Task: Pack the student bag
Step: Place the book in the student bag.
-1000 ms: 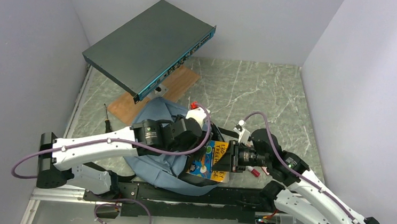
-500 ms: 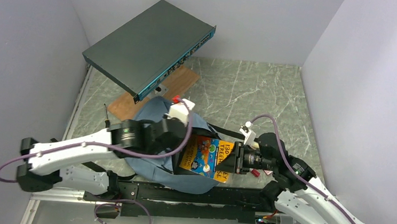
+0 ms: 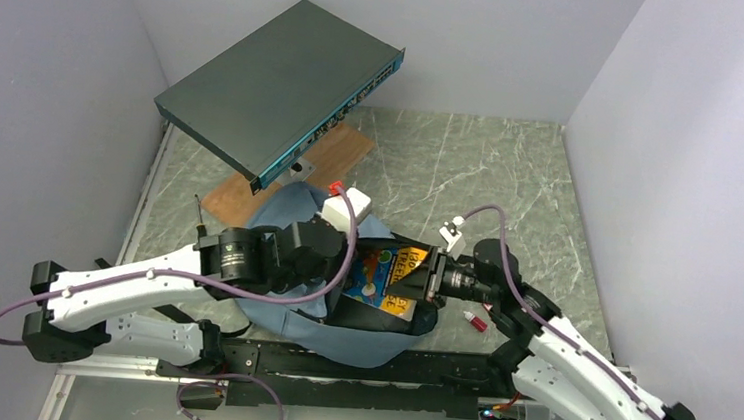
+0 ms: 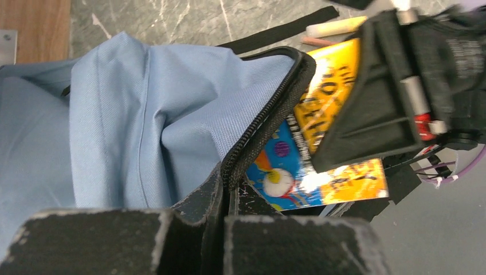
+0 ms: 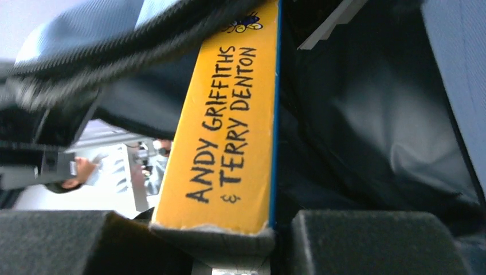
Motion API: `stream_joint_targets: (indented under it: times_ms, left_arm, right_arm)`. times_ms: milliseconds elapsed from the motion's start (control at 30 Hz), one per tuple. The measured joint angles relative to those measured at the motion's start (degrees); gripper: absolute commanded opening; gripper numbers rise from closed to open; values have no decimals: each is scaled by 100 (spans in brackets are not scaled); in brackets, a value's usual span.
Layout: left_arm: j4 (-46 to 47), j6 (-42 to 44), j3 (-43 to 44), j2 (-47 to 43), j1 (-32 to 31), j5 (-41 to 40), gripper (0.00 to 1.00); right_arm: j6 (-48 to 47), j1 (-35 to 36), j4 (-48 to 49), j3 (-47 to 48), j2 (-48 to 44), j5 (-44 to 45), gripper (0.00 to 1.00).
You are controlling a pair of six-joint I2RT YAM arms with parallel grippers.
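The student bag (image 3: 288, 211), blue-grey fabric with a black zipper, lies between the two arms. My left gripper (image 3: 341, 268) is shut on the bag's zipper edge (image 4: 269, 109) and holds the opening up; the jaws (image 4: 229, 197) pinch that black edge. My right gripper (image 3: 423, 279) is shut on a book (image 3: 388, 274) with a yellow and blue cover. The book's far end is inside the opening. In the right wrist view the yellow spine (image 5: 229, 126) stands between my fingers (image 5: 229, 232), with the bag's dark inside (image 5: 372, 132) beyond.
A flat dark grey metal box (image 3: 282, 88) leans at the back left above a wooden board (image 3: 337, 157). A red-capped marker (image 3: 476, 322) lies by the right arm, and a thin dark tool (image 3: 200, 217) by the left wall. Walls close in on both sides.
My left gripper has shut on the bag's zipper edge and lifted it. My right gripper has carried the book left and up, so its end is now in the opening.
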Motion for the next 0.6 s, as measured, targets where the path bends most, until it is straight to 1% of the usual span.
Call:
stream_joint_targets:
  times_ms: [133, 267, 300, 367, 433, 500, 533, 600]
  left_arm:
    - [229, 151, 96, 260, 0, 208, 0]
    - [422, 313, 415, 723, 0, 442, 0]
    - [468, 339, 463, 811, 0, 476, 0]
    - [595, 350, 476, 914, 0, 511, 0]
    - [660, 348, 472, 935, 0, 516, 0]
    - [704, 337, 470, 931, 0, 507, 0]
    - [713, 326, 470, 931, 0, 492, 0]
    - [713, 289, 455, 929, 0, 466, 0]
  right_arm:
    - [638, -28, 1158, -343, 616, -109, 0]
    - [944, -22, 2035, -422, 1176, 33, 0]
    - [977, -22, 2262, -426, 1353, 92, 10]
    - [970, -9, 2785, -435, 1834, 238, 27]
    - [850, 48, 3141, -439, 2302, 326, 41]
    - [671, 120, 3327, -498, 2658, 328, 58]
    - [540, 136, 3292, -540, 2695, 332, 65]
    - [330, 162, 3143, -616, 2594, 361, 73]
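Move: My right hand holds the spine end of the book, whose middle is about 6 cm left, 1 cm forward and 3 cm lower. The bag's open inside, where it goes, lies some 7 cm left, 2 cm forward and 10 cm below this hand; the flap edge pinched by my left hand is around 10 cm left and 6 cm farther out. From my left hand, the bag's inside is about 4 cm right, 5 cm back and 15 cm down. I push the book with my right hand forward and left under the raised flap, about 6 cm out, then sink some 6 cm into the bag, opening my fingers on the way down to let the book go. Meanwhile my left hand, still shut on the zipped edge, draws the flap about 5.5 cm to the right, over my right gripper. ##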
